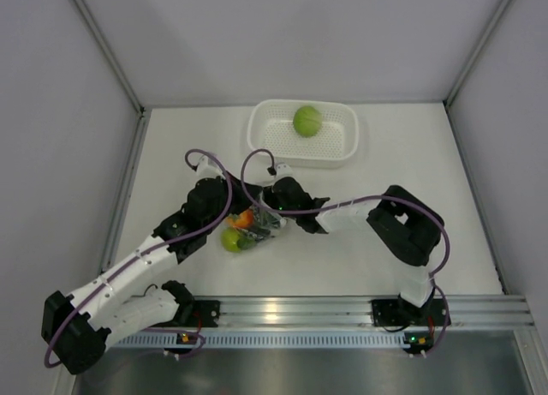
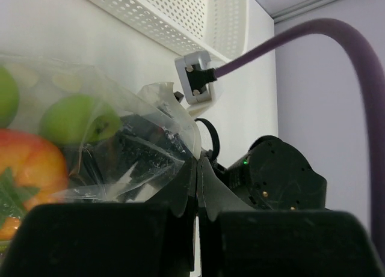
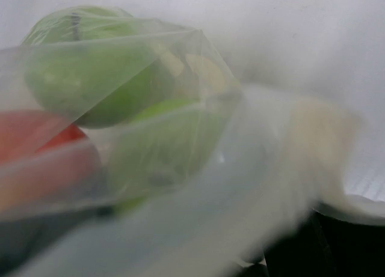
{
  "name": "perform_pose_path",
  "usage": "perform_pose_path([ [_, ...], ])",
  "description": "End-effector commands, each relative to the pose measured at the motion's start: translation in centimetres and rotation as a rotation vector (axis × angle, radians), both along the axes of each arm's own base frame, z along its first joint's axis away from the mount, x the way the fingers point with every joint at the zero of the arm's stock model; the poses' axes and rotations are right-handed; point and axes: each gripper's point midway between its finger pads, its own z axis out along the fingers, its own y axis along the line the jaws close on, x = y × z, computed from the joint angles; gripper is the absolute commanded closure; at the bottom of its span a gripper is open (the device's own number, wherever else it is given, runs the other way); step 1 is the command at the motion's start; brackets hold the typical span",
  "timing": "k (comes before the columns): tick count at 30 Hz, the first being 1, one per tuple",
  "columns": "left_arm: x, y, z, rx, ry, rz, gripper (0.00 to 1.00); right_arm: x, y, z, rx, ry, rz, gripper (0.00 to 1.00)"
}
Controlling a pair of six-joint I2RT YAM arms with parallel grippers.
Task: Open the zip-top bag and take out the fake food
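Note:
The clear zip-top bag [image 1: 251,229] lies on the table between my two grippers, with fake food inside: a green apple [image 1: 232,239] and a red-yellow apple [image 1: 244,218]. My left gripper [image 2: 197,164] is shut on a thin edge of the bag [image 2: 150,145]. Through the plastic, that view shows a green apple [image 2: 75,118] and the red-yellow apple [image 2: 27,169]. My right gripper [image 1: 269,221] is pressed against the bag's right side. Blurred plastic fills its wrist view, showing green fruit [image 3: 78,66] and a red one [image 3: 42,151]; its fingers are hidden.
A white perforated basket [image 1: 265,138] stands at the back of the table with a pale green ball [image 1: 307,119] in it. The basket's wall [image 2: 180,18] rises just beyond the bag. White side walls enclose the table on the left and right.

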Motion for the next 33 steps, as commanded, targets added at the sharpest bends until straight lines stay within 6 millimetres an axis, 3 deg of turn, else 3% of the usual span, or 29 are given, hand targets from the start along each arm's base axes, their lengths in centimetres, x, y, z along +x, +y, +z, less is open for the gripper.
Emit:
perform_pose_path([
  [1,0.5,0.6,1.0,0.005,-0.049,0.033,1.00,-0.3,-0.4,4.2,0.029,-0.080,0.007,0.32],
  [2,0.6,0.6,1.1,0.006,-0.051,0.036,1.00,-0.4,-0.6,5.4,0.042,-0.096,0.007,0.32],
  [14,0.9,1.1,0.3,0.021,-0.038,0.070,1.00,-2.1,-4.2,11.3,0.046,-0.162,-0.007,0.32],
  [18,1.0,1.4,0.3,0.011,-0.037,0.094,1.00,-2.9,-6.2,12.8,0.011,-0.186,-0.005,0.32],
  [20,1.0,1.6,0.4,0.004,-0.036,0.105,1.00,-2.9,-6.9,14.6,0.022,-0.220,-0.017,0.32],
  [21,1.0,1.6,0.4,-0.002,-0.033,0.109,1.00,-2.9,-8.1,14.0,-0.035,-0.211,-0.034,0.32],
  [26,0.8,1.9,0.4,-0.019,-0.035,0.118,1.00,-0.3,-11.9,16.6,-0.091,-0.248,-0.137,0.32],
  [31,0.4,2.1,1.0,-0.038,-0.045,0.114,1.00,5.9,-16.5,18.0,-0.167,-0.244,-0.273,0.32],
  [33,0.3,2.0,1.3,-0.044,-0.050,0.108,1.00,8.9,-18.8,16.9,-0.214,-0.216,-0.334,0.32],
])
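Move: Some 26 cm ahead and 13 cm to the right of the right hand, which already grips a green apple inside the bag, sits the white basket, about level with it. The cabbage in the basket lies about 29 cm ahead and 14 cm right. Still in the bag, the orange fruit is roughly 4 cm back and 4 cm left. From the left hand, pinching the bag's rim, the basket is about 29 cm ahead, 9 cm right and 17 cm below. Drawing the green apple up out of the bag, the right hand rises about 16 cm while moving right and slightly back, then swings faster to the right and forward towards the basket, some 15 cm right in all. Its grip holds as the fingers tip up and turn clockwise by roughly 12 degrees each. The left hand keeps pinching the rim, easing a couple of centimetres left. ##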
